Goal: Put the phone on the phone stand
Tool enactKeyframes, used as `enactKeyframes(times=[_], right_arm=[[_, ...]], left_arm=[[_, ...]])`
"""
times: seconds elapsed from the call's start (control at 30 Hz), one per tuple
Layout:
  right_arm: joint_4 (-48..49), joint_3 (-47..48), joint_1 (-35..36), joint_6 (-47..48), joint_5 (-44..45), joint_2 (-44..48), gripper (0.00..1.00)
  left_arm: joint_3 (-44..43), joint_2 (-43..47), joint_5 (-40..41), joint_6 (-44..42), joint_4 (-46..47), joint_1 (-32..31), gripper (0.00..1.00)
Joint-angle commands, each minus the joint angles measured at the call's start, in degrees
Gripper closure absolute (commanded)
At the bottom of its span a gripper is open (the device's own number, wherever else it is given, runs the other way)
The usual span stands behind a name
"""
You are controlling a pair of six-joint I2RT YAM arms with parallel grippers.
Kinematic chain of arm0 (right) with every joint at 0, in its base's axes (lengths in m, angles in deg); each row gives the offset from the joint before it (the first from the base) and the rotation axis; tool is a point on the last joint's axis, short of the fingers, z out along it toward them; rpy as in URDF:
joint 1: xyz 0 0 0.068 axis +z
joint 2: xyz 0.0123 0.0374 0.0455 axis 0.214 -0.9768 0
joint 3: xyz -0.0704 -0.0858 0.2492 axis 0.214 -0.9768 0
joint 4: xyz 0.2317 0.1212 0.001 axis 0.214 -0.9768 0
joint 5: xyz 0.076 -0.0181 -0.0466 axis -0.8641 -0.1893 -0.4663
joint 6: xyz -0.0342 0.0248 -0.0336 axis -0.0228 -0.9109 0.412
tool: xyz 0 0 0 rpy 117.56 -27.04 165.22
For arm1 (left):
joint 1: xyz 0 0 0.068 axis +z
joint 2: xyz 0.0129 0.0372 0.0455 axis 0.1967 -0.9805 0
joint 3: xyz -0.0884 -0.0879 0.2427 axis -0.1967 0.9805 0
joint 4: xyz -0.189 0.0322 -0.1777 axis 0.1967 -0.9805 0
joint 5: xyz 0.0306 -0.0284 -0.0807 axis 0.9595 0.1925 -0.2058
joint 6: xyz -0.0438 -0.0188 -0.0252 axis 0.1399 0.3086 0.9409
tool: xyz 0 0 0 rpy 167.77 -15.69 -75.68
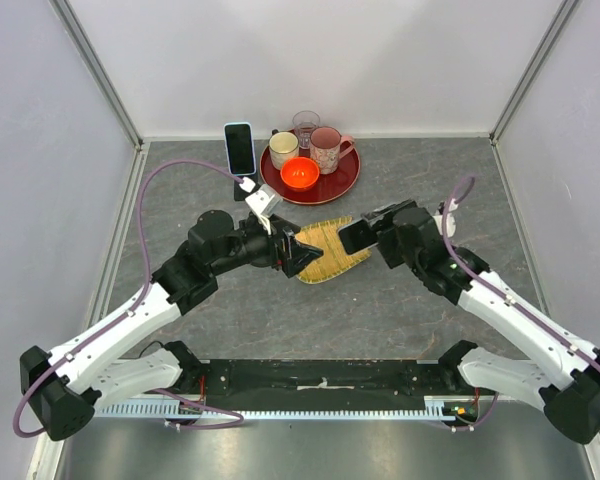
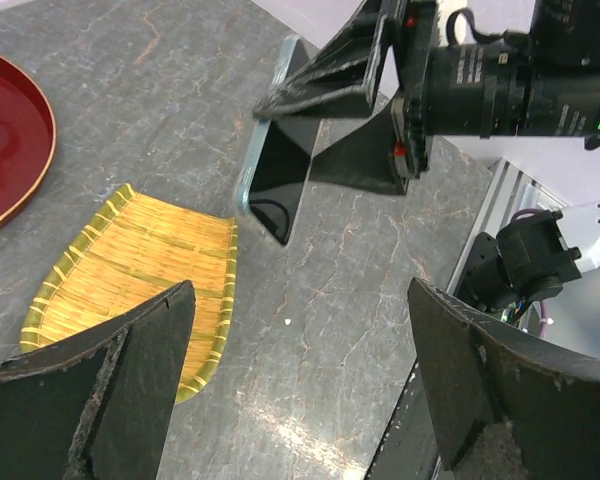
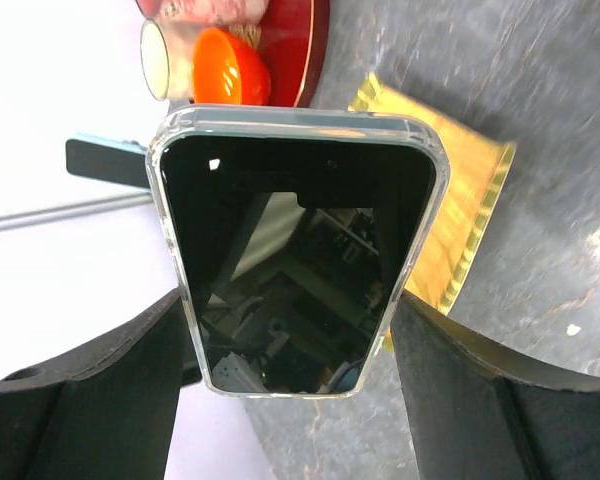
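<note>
My right gripper (image 1: 358,236) is shut on the phone (image 3: 295,260), a black-screened phone in a clear case, with a finger on each long edge. It holds the phone above the table at the middle, over the right end of a bamboo mat. In the left wrist view the phone (image 2: 280,175) hangs at a slant from that gripper. My left gripper (image 1: 305,252) faces it from the left, open and with nothing between its fingers (image 2: 130,380). At the back left, a dark base that looks like the phone stand (image 1: 241,189) carries an upright light-blue phone (image 1: 239,147); my left wrist partly hides the base.
A yellow bamboo mat (image 1: 325,258) lies on the grey table under the two grippers. A red round tray (image 1: 342,184) at the back holds an orange bowl (image 1: 300,174), a pink mug (image 1: 326,148), a glass and a cream cup. White walls enclose the table.
</note>
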Motion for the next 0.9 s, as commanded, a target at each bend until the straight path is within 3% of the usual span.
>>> enactKeyframes(times=[0.0,0.2,0.53,0.67,0.87], right_arm=[[5.58,4.00,5.98,-10.60,-0.87,-2.40,1.00],[9.80,5.33,12.76,-12.36,0.72,-5.30,1.00],[17.61,4.54,15.23,-12.81,-0.07,-4.43,1.00],[18.50,4.80,16.01,-12.28,-0.95,-4.34,1.00],[20.87,4.19,17.51,-11.49,-1.39,-4.16,1.00]], left_arm=[[-0.12,-0.98,-1.77,2.07,3.42,0.13,0.07],[-2.31,-1.95,8.94,1.01,-3.26,0.92,0.06],[-3.54,-3.36,-4.40,-0.57,-3.62,2.94,0.14],[-3.81,-4.15,-7.21,0.13,-2.92,3.64,0.31],[-3.45,-4.23,-8.10,0.40,-2.12,4.09,0.48]])
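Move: The phone, already pinched by its long edges in the right hand, lies from the left gripper roughly 14 cm to the right, 5 cm ahead and 6 cm lower. The woven mat is about 7 cm ahead, 6 cm to the right and 20 cm down from that gripper; the round-based phone stand is some 11 cm left, 3 cm ahead, 16 cm down. From the right hand, the waiting left gripper is 14 cm left, 5 cm back, 6 cm up; the mat 8 cm left, 2 cm ahead, 14 cm below. The phone is carried left to the open left gripper by the right hand, nearly 12 cm, drawing back about 3 cm, dipping slightly before rising, and turning some 20 degrees while the grip holds. The left hand sinks about 3 cm, edges forward 2 cm and eases most of the way back, then closes from wide open to little over half around the phone's near end; a touch can't be made out. ##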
